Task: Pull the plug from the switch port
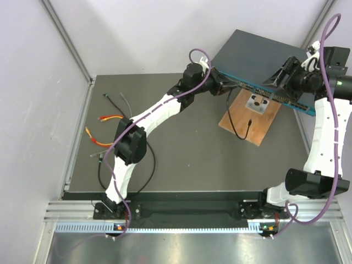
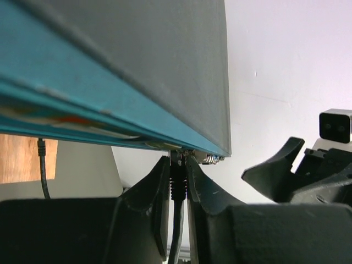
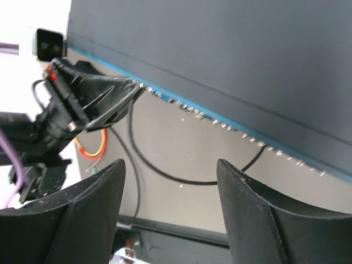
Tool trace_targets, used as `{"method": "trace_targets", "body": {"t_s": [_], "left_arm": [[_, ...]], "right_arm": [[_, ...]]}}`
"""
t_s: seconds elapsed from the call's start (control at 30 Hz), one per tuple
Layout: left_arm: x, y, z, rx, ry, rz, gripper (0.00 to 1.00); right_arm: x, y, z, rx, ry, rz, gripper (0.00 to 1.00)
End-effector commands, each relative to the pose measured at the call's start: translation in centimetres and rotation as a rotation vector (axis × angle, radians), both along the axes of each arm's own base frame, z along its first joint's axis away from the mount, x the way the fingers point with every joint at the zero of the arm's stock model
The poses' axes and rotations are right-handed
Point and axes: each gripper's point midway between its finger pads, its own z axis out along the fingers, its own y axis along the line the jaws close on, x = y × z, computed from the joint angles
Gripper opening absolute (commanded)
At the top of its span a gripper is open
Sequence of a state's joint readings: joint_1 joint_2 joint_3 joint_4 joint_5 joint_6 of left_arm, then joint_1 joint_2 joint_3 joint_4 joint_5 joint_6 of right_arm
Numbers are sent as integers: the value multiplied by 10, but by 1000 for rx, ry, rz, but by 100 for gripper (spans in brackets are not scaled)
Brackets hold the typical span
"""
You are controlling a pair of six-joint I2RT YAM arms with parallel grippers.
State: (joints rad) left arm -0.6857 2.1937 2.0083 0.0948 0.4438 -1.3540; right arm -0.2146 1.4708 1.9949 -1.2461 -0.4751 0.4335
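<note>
The switch (image 1: 258,52) lies at the back right, a dark grey box with a teal front face (image 2: 82,104) bearing a row of sockets. My left gripper (image 2: 177,159) is shut on the black ribbed plug (image 2: 179,179), which sits in a socket near the end of that face. The plug's black cable (image 1: 232,113) hangs down toward the wooden board. In the top view the left gripper (image 1: 220,83) meets the switch's left end. My right gripper (image 3: 170,165) stands open with nothing between its fingers, hovering by the switch's front edge (image 1: 278,77).
A small brown wooden board (image 1: 250,116) with a metal plate lies just below the switch. Loose red and orange wires (image 1: 107,117) and a black cable loop (image 1: 148,165) lie on the left of the dark mat. White walls enclose the table.
</note>
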Motion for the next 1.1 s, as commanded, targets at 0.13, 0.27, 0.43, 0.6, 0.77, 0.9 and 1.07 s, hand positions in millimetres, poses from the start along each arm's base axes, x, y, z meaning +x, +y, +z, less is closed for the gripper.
{"method": "trace_targets", "body": {"t_s": [0.13,0.27,0.43,0.6,0.77,0.9,1.07], "left_arm": [[-9,22,-20,-56,215,-26,0],[-7,28,-11,-94,174,-9,0],[-7,34,-15,-9,101,-18,0],[-23,42,-20,132,13,-68,0],[-38,80,-22,324,-80,-53,0],[-48,128,-19,433,-122,21,0],[-49,211,-47,562,-24,155,0]], "right_arm": [[19,-25,1,-95,-50,-49,68],[24,-24,0,-78,-49,-46,68],[24,-25,0,-80,-48,-46,68],[18,-21,1,-70,-48,-36,68],[12,-12,3,-48,-54,-16,68],[10,5,11,-15,-78,25,68],[8,39,18,10,-104,127,68]]}}
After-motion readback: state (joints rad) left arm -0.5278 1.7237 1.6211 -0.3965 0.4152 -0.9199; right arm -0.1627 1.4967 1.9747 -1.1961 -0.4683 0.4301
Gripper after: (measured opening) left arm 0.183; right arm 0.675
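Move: The left hand already has the black cable's plug pinched in the switch's front port. The switch's middle lies about 13 cm to this hand's right and 7 cm ahead, level with it. The wooden board is some 10 cm right, 9 cm back and 28 cm below; the pile of pulled cables is roughly 50 cm left, 15 cm back and 30 cm below. From the right hand, the plug is some 13 cm left, 4 cm ahead and 6 cm lower. Leftward out of the port, the left hand draws the pinched plug, sinks about 8 cm in front of the switch, then speeds away left and up again, drifting back: some 15 cm left in all, fingers tipping down about 25 degrees and keeping their grip. The right hand, open over the switch's front edge, dips a little forward, right and down, then eases back left. ##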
